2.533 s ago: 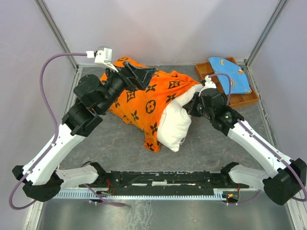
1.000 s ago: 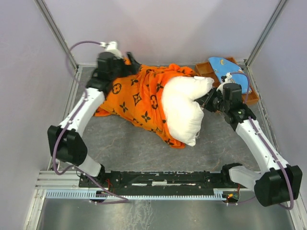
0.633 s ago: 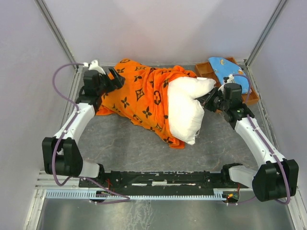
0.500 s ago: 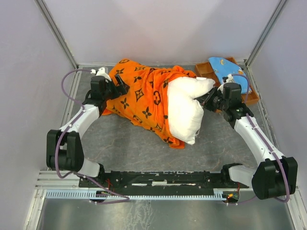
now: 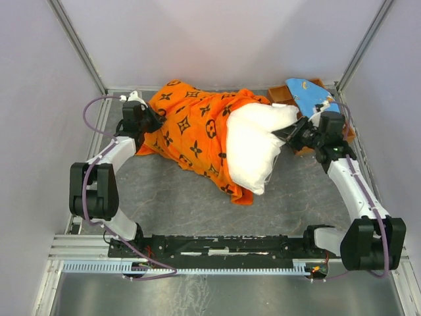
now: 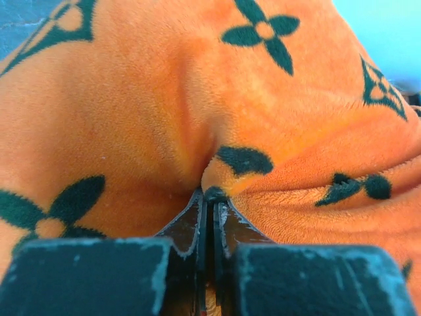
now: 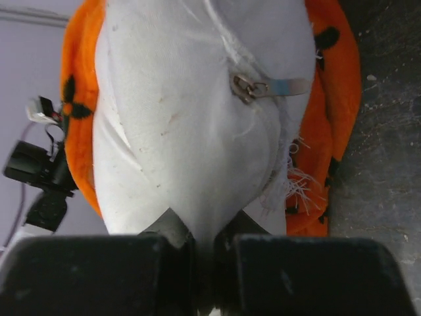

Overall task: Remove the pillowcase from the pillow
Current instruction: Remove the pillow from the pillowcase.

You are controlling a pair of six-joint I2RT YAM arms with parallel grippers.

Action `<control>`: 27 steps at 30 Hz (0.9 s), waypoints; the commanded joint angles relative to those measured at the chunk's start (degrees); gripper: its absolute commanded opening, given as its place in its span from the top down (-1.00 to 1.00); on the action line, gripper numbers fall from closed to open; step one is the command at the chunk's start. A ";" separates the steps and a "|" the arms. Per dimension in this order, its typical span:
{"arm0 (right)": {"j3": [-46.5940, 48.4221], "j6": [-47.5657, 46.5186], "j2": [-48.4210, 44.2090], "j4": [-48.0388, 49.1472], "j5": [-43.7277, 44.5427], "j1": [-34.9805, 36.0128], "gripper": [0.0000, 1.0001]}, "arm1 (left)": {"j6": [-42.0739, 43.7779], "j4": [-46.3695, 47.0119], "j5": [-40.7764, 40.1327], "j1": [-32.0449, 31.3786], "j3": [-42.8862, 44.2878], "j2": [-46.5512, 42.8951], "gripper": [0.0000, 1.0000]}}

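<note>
The orange pillowcase with black motifs covers the left part of the white pillow, whose right half sticks out bare. My left gripper sits at the cover's far-left end, shut on a pinched fold of the pillowcase; its tips meet on the plush. My right gripper is shut on the pillow's right corner. In the right wrist view the pillow fills the frame with a metal zip pull on it, and the orange cover rims it.
A brown tray holding a light-blue patterned cloth stands at the back right, just behind my right wrist. Grey walls enclose the table on three sides. The arm bases and a black rail run along the near edge.
My left gripper came down onto the cover's left end and shut on a fold of it. My right gripper pulled the pillow corner slightly right.
</note>
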 commanded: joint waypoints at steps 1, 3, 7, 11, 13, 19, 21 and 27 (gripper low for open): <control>5.21 11.01 -1.47 15.26 -7.52 -14.08 0.97 | -3.03 -1.78 -7.06 6.71 -3.84 -1.72 0.95; 6.58 16.80 0.54 20.21 -9.71 -17.89 0.97 | -4.15 -0.75 -11.51 7.75 -6.66 -5.97 0.95; 10.74 18.63 4.88 18.56 -10.20 -19.24 0.97 | -3.67 -2.37 -25.59 7.10 -10.89 -16.28 0.95; 8.04 20.62 6.27 19.74 -5.83 -19.11 0.97 | 4.26 -6.86 -53.38 -4.14 -10.59 -21.41 0.95; 7.77 20.34 7.90 19.90 -5.43 -18.67 0.97 | 5.76 -7.16 -53.31 -6.28 -10.31 -21.32 0.93; 7.21 19.60 10.57 21.08 -6.91 -17.78 0.97 | 4.60 -6.33 -19.36 0.94 -6.60 -14.72 -0.48; 7.52 18.71 10.50 20.56 -7.10 -17.80 0.97 | 4.27 -6.57 -13.48 2.59 -4.38 -10.64 -0.49; 9.10 15.60 10.03 18.63 -8.69 -17.79 0.97 | 1.20 1.19 -9.89 4.32 -7.62 -10.47 -0.57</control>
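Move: The left hand has a fold of the orange pillowcase pinched; the case's middle lies about 12 cm to its right, 2 cm back and 6 cm lower. The right hand grips a corner of the white pillow, whose exposed middle is roughly 7 cm to its left, 2 cm back and 7 cm below. From the right hand, the wooden tray is some 12 cm right and 6 cm ahead, the blue cloth 13 cm right and 11 cm ahead, both about 17 cm down. Still pinching the pillow's corner, the right hand hauls it right and forward about 10 cm towards the tray, arching up then sinking partway, rolling left side up some 20 degrees. The left hand tugs its fold of pillowcase back, left and up, then opens, lets go, and sinks forward again over the case with fingers spread. ##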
